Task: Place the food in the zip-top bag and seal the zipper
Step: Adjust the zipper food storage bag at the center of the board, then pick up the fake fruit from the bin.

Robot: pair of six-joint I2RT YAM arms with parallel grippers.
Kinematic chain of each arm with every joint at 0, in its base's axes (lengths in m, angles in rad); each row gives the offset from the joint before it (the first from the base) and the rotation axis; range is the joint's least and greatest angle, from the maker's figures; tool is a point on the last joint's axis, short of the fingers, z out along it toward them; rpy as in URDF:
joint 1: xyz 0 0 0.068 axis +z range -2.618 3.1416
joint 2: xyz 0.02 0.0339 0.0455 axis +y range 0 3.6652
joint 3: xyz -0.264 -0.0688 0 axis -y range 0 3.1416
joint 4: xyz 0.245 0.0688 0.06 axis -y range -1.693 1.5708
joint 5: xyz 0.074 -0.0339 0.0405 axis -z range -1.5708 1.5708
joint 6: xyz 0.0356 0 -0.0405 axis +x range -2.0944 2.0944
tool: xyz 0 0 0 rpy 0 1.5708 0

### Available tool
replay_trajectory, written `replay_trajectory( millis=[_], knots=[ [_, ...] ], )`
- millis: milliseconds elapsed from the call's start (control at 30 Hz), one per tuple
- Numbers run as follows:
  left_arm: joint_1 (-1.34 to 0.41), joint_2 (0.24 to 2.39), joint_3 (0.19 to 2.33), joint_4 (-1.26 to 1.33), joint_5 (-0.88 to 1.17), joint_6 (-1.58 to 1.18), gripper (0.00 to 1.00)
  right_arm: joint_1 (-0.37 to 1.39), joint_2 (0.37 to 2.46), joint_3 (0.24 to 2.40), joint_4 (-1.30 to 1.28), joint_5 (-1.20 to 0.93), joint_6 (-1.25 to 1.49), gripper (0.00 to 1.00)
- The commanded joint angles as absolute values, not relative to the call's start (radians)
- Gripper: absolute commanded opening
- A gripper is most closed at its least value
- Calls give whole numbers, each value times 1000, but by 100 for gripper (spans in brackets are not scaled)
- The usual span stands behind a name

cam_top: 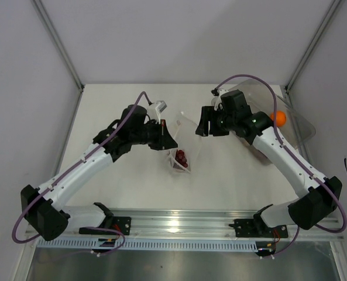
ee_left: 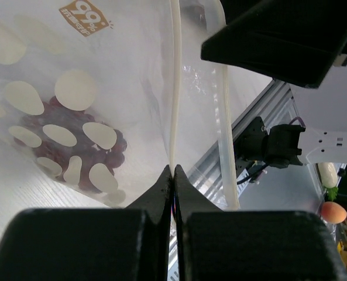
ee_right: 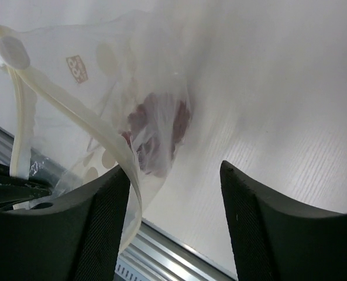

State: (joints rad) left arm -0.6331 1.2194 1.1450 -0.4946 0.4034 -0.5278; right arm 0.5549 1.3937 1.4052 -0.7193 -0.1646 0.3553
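Observation:
The clear zip-top bag (cam_top: 184, 146) hangs above the table centre, its mouth held up. My left gripper (cam_top: 168, 140) is shut on one zipper strip (ee_left: 174, 88) of the mouth. A bunch of dark red grapes (cam_top: 181, 158) lies in the bag's bottom; it also shows in the left wrist view (ee_left: 74, 149) and in the right wrist view (ee_right: 158, 132). My right gripper (cam_top: 203, 127) is open and empty, just right of the bag's mouth, with the other zipper strip (ee_right: 74, 111) curving past its left finger (ee_right: 94, 234). An orange ball (cam_top: 278, 118) sits at the right.
A rigid clear plastic bin (cam_top: 290, 126) stands at the right behind my right arm, with the orange ball in it. An aluminium rail (cam_top: 179, 225) runs along the near table edge. White walls close in the table on the left, back and right.

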Motion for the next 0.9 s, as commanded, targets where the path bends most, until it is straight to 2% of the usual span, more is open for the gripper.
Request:
replay_trajectory(
  millis=[0, 100, 433, 600, 700, 867],
  knots=[
    [-606, 1242, 1189, -422, 439, -548, 1, 525, 1333, 1462, -764, -141, 344, 67],
    [-586, 1258, 1189, -403, 465, -548, 0, 479, 1276, 1486, -769, -133, 348, 71],
    [-551, 1250, 1183, -382, 525, -517, 1, 98, 1221, 1362, -632, -17, 368, 88],
    [-546, 1261, 1172, -373, 557, -503, 1, -79, 1290, 1263, -509, -87, 399, 92],
    [-545, 1262, 1157, -351, 575, -505, 0, -113, 1380, 1256, -476, -91, 382, 99],
    [-543, 1249, 1112, -313, 592, -518, 1, -129, 1526, 1272, -446, -48, 353, 99]
  ],
)
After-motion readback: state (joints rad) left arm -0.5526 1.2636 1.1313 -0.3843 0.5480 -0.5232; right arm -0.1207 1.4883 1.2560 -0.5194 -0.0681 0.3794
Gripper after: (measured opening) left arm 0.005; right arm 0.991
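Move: The apple in the clear box lies about 14 cm ahead of the right hand, 26 cm to its right and some 20 cm below. Around it, from that hand: the garlic 11 cm ahead and 22 right, the onion 5 ahead and 26 right, the dark fruit 19 ahead and 30 right. The bagged grapes sit 8 cm left, 2 back. From the left hand the apple is roughly 21 cm ahead, 35 right. The bag's rim stays pinched in the left fingers, drawn about 2 cm forward, while the already opening right gripper leaves the bag's side. The right hand swings some 26 cm right and 11 forward towards the apple, arching up over the box's near-left wall before sinking, turning about 45 degrees clockwise and spreading its fingers fully. ##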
